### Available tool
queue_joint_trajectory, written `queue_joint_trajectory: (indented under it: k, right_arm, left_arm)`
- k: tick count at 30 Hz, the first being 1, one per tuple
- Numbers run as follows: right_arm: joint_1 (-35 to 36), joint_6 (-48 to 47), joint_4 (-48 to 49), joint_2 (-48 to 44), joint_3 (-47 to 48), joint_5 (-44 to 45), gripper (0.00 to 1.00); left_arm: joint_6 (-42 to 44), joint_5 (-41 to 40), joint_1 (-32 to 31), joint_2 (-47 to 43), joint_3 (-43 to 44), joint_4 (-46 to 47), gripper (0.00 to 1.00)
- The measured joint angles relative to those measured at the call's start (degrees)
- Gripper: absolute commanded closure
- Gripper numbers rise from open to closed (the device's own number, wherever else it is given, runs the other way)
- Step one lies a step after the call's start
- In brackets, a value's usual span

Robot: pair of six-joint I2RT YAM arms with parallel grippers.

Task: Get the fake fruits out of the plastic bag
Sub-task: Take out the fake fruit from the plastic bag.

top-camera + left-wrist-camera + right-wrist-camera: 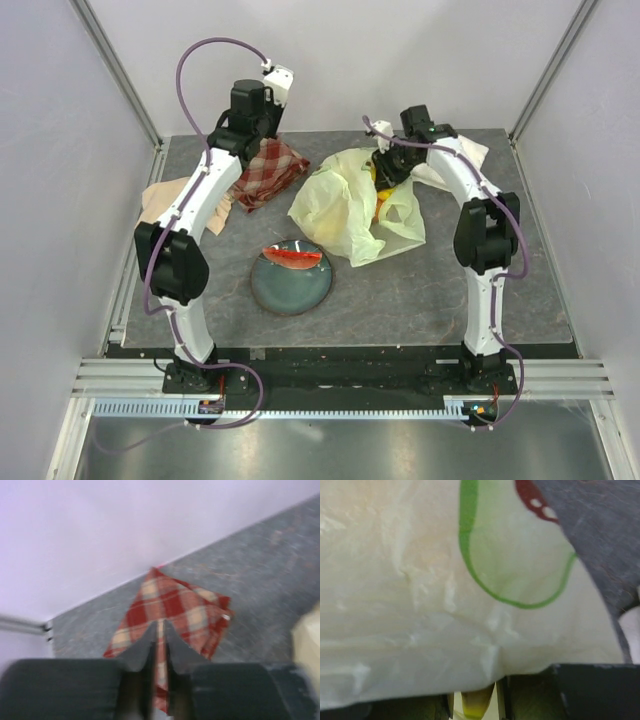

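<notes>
The pale yellow-green plastic bag (345, 205) lies crumpled at the middle back of the table and fills the right wrist view as the bag (420, 580). My right gripper (386, 172) reaches into its far side. In the wrist view the right gripper (474, 700) is shut on a yellow fruit (478, 706), mostly hidden under the bag's film. An orange-yellow fruit (380, 207) shows inside the bag. A red watermelon slice (292, 257) lies on the dark plate (292, 295). My left gripper (159, 626) hovers above the red checked cloth (175, 605), open by a narrow slit, holding nothing.
The red checked cloth (270, 170) lies at the back left beside a pale towel (165, 205). Another white cloth (465, 152) lies behind the right arm. White walls and metal frame posts close in the table on three sides.
</notes>
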Motion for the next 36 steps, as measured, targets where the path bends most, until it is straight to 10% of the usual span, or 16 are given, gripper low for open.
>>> queue_joint_trajectory:
  k: [5,14,31,36]
  right_arm:
    - [-4.0,0.3,-6.3,0.6,7.5,1.6,0.89]
    - [-9.9,-12.5,-19.0,-7.6,7.9,-3.4,1.00]
    - [-7.4,-4.2,-4.5,-36.7,-6.3,1.6,1.00]
    - [-4.9,0.0,0.9,-41.1,-8.1,14.6,1.00]
  left_arm:
    - [-2.7,9.1,-1.3,-1.0,-0.6,-3.3,0.46]
    - [-3.9,14.3,-2.3,-3.3,-0.9,-6.7,0.44]
    - [-3.9,15.7,-2.5,-11.1,-7.1,-7.8,0.39]
    - [-4.0,15.7,-2.5,-17.8,-12.5,-9.2,0.35]
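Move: The right fingers already hold a bunch of bananas down inside the plastic bag, whose middle lies about 7 cm to their left, 5 cm back and 4 cm lower. From that hand the white cloth is some 10 cm ahead, 17 cm right and 8 cm below; the plate is roughly 22 cm back, 24 cm left and 9 cm below. From the empty left hand, the bag's middle is about 12 cm back, 21 cm right and 23 cm below. Keeping its grip on one end of the bananas, the right hand draws them up and out of the bag, first swinging right while rising, then backing a little, then climbing steeply, in all about 26 cm up, 10 cm right and 8 cm back, with the fingertips tipping up some 35 degrees. The left hand, already clear of the bag, opens its fingers and withdraws about 11 cm back and slightly right, turning clockwise and tipping a little down. ##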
